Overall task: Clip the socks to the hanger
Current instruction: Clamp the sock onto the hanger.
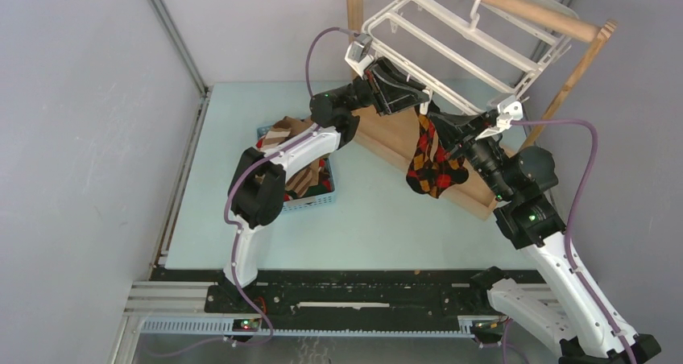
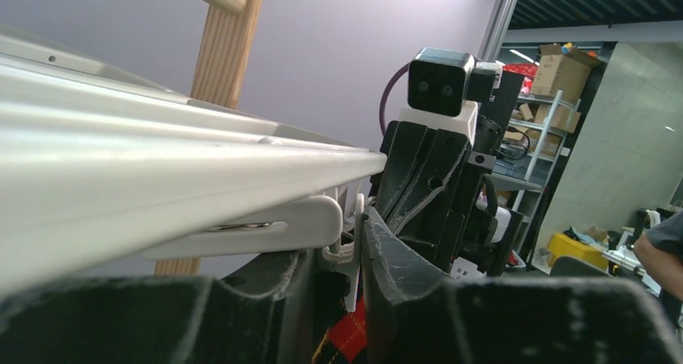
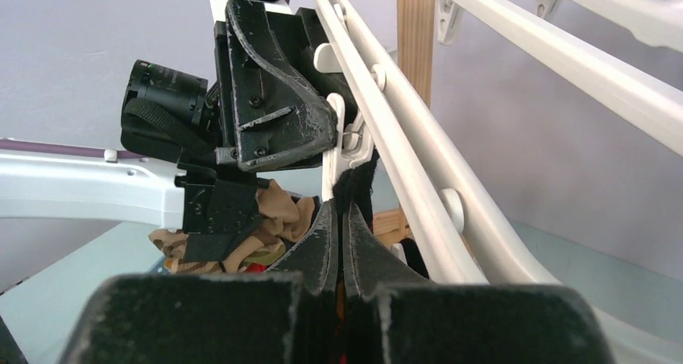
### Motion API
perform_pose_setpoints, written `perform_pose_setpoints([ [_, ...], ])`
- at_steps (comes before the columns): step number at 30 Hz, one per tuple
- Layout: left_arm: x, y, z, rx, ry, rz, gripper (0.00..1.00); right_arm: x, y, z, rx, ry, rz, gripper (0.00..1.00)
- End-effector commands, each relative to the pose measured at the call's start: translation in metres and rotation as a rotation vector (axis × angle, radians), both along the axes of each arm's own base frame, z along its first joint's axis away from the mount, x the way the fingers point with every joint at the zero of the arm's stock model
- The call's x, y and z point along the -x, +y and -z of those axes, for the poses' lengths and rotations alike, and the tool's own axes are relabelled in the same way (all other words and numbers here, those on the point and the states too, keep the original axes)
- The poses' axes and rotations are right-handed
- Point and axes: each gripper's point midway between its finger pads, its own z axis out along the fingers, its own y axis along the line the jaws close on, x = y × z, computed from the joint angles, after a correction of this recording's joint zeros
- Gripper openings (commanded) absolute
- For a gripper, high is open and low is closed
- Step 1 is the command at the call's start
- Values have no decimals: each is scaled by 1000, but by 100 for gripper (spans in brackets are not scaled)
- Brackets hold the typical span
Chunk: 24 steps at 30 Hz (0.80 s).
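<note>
The white hanger (image 1: 362, 51) hangs tilted from a wooden rail; its bars also cross the left wrist view (image 2: 161, 171) and the right wrist view (image 3: 403, 138). My left gripper (image 1: 412, 98) (image 2: 342, 251) is slightly open around a small white clip (image 2: 354, 247) (image 3: 337, 130) under the near bar, one finger on each side. A black argyle sock (image 1: 433, 169) with red and yellow diamonds hangs right below that clip. My right gripper (image 1: 433, 128) (image 3: 340, 211) is shut on the sock's black top edge (image 3: 354, 183), which reaches up to the clip. A red patch of the sock (image 2: 350, 340) shows between the left fingers.
A blue basket (image 1: 310, 201) with brown striped and other socks (image 1: 282, 132) (image 3: 274, 219) stands left of centre under the left arm. The wooden stand has a round rail (image 1: 523, 10), a slanted leg (image 1: 572, 78) and a base board (image 1: 387, 134) behind the hanging sock.
</note>
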Motion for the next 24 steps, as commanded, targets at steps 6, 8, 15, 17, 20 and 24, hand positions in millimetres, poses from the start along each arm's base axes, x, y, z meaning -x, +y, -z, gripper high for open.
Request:
perform_pose_setpoints([
  [6, 8, 21, -25, 63, -22, -44, 56, 2, -9, -22, -35, -38, 28, 0],
  [8, 9, 23, -25, 66, -23, -55, 63, 2, -9, -21, -33, -34, 27, 0],
  [15, 0, 33, -15, 67, 22, -130, 83, 7, -5, -15, -1, -24, -7, 11],
  [17, -2, 38, -7, 55, 42, -160, 91, 11, -2, -10, 22, -17, -34, 25],
  [20, -2, 46, 10, 22, 64, -201, 96, 20, 3, 6, 81, 21, -90, 47],
  [24, 0, 53, 40, -38, 106, -230, 100, 32, 3, 27, 187, 36, -138, 65],
])
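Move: My left fingers pinch the hanger's clip right at the hand point, about 1 cm to its right; the hanger's front rail passes some 2 cm ahead, 2 cm to the right and 3 cm above. The sock hangs with its middle roughly 10 cm below and 2 cm back, 2 cm right. From my right hand, which grips the sock's top edge, the clip lies about 2 cm ahead, 1 cm left and 2 cm up. I spread my left fingers wide to let go of the clip, easing slightly down and forward, then draw that hand away down and to the left, about 5 cm in all, turning some 15 degrees. My right hand holds the sock's top almost still in the clip meanwhile, and only then opens past halfway and backs off, down and a little back, about 2.5 cm. ##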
